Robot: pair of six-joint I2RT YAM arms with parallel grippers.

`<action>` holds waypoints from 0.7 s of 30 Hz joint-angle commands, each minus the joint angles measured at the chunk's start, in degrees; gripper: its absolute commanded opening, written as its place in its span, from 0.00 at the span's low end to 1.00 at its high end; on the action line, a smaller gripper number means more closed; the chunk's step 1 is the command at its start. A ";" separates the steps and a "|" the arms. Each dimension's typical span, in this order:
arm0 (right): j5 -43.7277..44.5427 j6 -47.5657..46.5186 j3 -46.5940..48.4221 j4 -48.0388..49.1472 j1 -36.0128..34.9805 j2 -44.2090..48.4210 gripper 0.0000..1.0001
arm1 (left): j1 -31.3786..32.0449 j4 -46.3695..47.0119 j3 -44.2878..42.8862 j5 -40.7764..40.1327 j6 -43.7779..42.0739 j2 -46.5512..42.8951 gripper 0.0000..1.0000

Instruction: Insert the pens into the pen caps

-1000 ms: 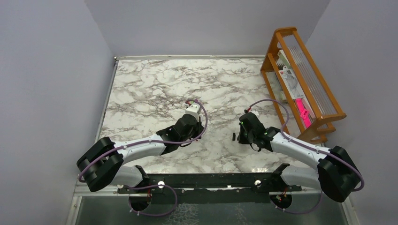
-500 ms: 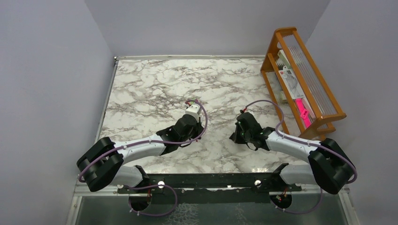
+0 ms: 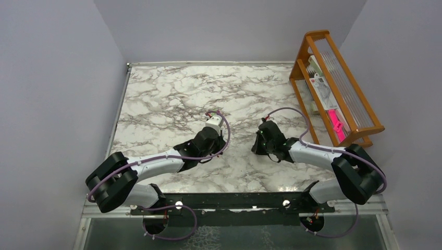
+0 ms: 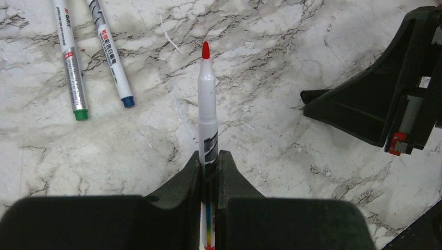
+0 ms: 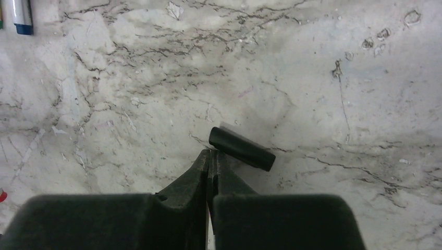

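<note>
My left gripper [image 4: 208,156] is shut on a silvery pen with a red tip [image 4: 207,104], which points forward just above the marble table; the gripper also shows in the top view [image 3: 211,136]. Two more pens lie at the far left of the left wrist view, one green-tipped [image 4: 70,62] and one blue-tipped [image 4: 110,54]. A black cap [image 5: 241,149] lies on its side right at the tips of my right gripper [image 5: 211,152]. The right jaws are pressed together with nothing seen between them. In the top view the right gripper [image 3: 259,146] hides the cap. The green and magenta caps are out of view.
A wooden rack [image 3: 339,88] stands along the table's right edge and holds packets and a flat pink tool [image 3: 336,125]. Grey walls close in the left, back and right sides. The right gripper's body [image 4: 396,99] shows close by in the left wrist view.
My right gripper has moved left and a little farther out, over the spot where the black cap lay beside it. The left arm has not moved.
</note>
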State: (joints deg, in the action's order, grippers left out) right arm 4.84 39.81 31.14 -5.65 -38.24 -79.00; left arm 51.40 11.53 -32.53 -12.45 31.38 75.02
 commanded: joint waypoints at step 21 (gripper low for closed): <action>-4.97 -16.01 0.50 5.04 -0.17 13.97 0.10 | -0.96 2.43 -0.44 2.58 -0.77 2.94 0.00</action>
State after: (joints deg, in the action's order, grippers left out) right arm 3.03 29.34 31.00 -2.79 -38.30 -65.67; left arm 50.68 11.97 -32.53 -11.38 31.14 77.67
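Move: The black pen cap lies right beside the right hand's closed fingertips, about 2 cm to their right and 1 cm ahead, at the same height. The blue pen lies on the table some 12 cm ahead and 16 cm left of this hand. From the left hand, which holds the uncapped red pen, the cap is about 12 cm right, 2 cm back and 8 cm below. Right's closed fingers nudge forward beside black cap, then lift 7 cm clear; left lowers red pen 1.5 cm. ##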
